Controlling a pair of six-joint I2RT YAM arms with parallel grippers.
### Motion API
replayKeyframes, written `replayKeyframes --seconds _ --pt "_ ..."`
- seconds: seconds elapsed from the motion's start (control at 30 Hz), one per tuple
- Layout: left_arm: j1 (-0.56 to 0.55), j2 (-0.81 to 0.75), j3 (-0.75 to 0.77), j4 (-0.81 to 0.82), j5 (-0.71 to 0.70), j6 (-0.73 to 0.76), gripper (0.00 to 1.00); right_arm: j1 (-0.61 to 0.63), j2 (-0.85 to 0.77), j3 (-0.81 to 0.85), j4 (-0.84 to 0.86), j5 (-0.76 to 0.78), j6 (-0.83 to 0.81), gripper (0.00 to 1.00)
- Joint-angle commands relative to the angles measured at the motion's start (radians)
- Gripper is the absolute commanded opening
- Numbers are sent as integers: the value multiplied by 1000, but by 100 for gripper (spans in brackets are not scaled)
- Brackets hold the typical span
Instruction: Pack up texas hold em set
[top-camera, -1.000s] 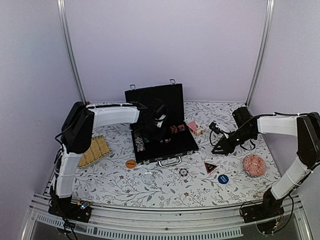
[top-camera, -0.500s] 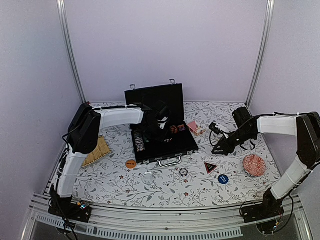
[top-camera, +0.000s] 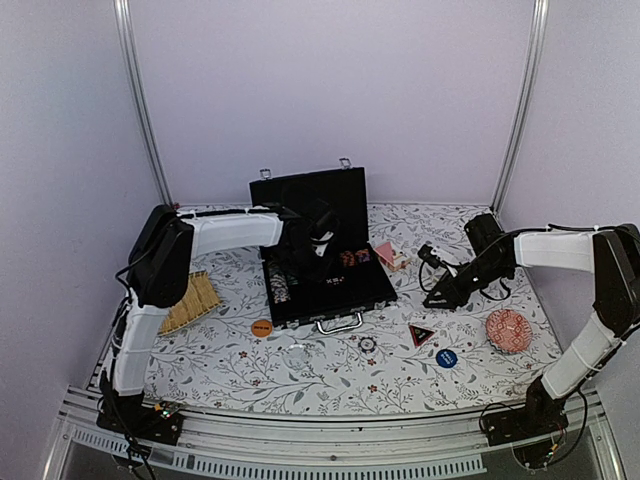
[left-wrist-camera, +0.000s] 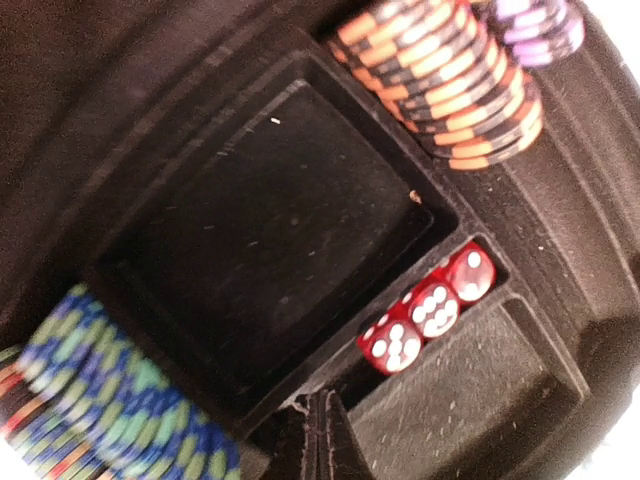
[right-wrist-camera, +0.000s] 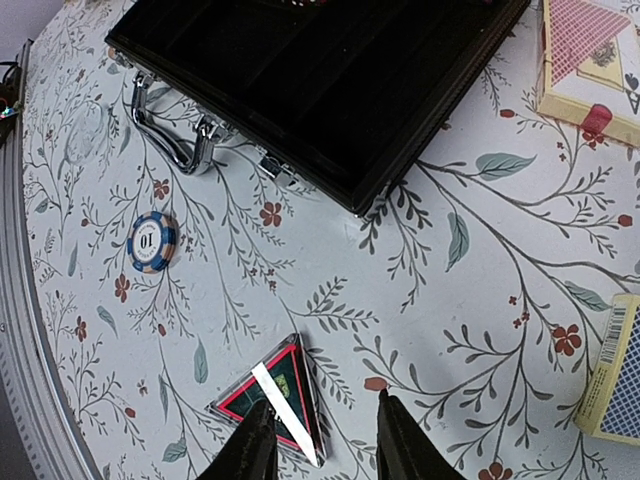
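The black case (top-camera: 330, 285) lies open with its lid up at the table's back middle. My left gripper (left-wrist-camera: 322, 445) is shut and empty, low inside the case beside three red dice (left-wrist-camera: 430, 310) in a narrow slot. Around them are an empty square compartment (left-wrist-camera: 270, 220), orange chips (left-wrist-camera: 450, 80), purple chips (left-wrist-camera: 535, 25) and blue-green chips (left-wrist-camera: 120, 400). My right gripper (right-wrist-camera: 325, 450) hangs open over the table, right of the case, with nothing between its fingers. A triangular marker (right-wrist-camera: 275, 400) lies partly under its left finger. A red-backed card deck (right-wrist-camera: 590, 50) and a blue deck (right-wrist-camera: 615, 375) lie nearby.
A loose chip marked 10 (right-wrist-camera: 152, 241) lies near the case handle (right-wrist-camera: 170, 135). On the table there are also an orange disc (top-camera: 261, 327), a blue disc (top-camera: 446, 358), a red patterned bowl (top-camera: 508, 330) at the right and a woven straw tray (top-camera: 190, 300) at the left.
The left arm's elbow has shifted slightly while its gripper stayed inside the case. The right arm has not moved.
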Motion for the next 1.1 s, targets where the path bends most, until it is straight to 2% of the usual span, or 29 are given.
replayKeyframes --seconds 0.0,0.13,0.23,0.3,0.4,0.53,0.73,0.9,1.0,1.07 --pt "0 -116 -25 12 -45 -1 3 -4 5 51 -2 20 5 36" --pt "-6 -196 -92 75 -8 -5 19 -6 9 109 2 173 39 43" --pt "-24 -274 -183 181 80 43 33 -25 55 170 -5 328 27 64" --pt "-35 -319 -245 240 134 68 46 -57 117 223 -51 368 19 76" --pt "-50 -382 -315 289 186 72 56 -108 253 379 -165 390 15 84" --pt "-57 -429 -397 347 213 44 61 -162 388 509 -256 383 64 87" --pt "-59 -453 -464 376 197 25 61 -186 466 598 -309 380 157 87" --pt "-59 -440 -470 380 203 23 59 -197 492 607 -339 353 193 93" --pt "-60 -433 -470 388 208 23 59 -210 475 595 -344 330 200 100" --pt "-59 -427 -470 394 211 23 59 -220 473 585 -346 311 204 99"
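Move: The blue card deck lies roughly 13 cm ahead of the right hand, 10 cm to its right and 6 cm below. From that hand the red card deck is some 22 cm ahead and 6 cm left, and the triangular marker about 6 cm back with no sideways offset, both also about 6 cm lower. The red dice in the case sit about 4 cm right of the left fingertips, level ahead and 2 cm lower; the blue deck is some 34 cm right of the left hand, level ahead and 2 cm lower. The blue card deck is straddled by the right hand, which rises slightly, swings about 13 cm forward and 11 cm right, then sinks over it, turning clockwise to point more steeply down and opening wide. Meanwhile the dice are left behind: the left hand lifts out of the case, draws back and opens to over half, tilting nearly 20 degrees. ##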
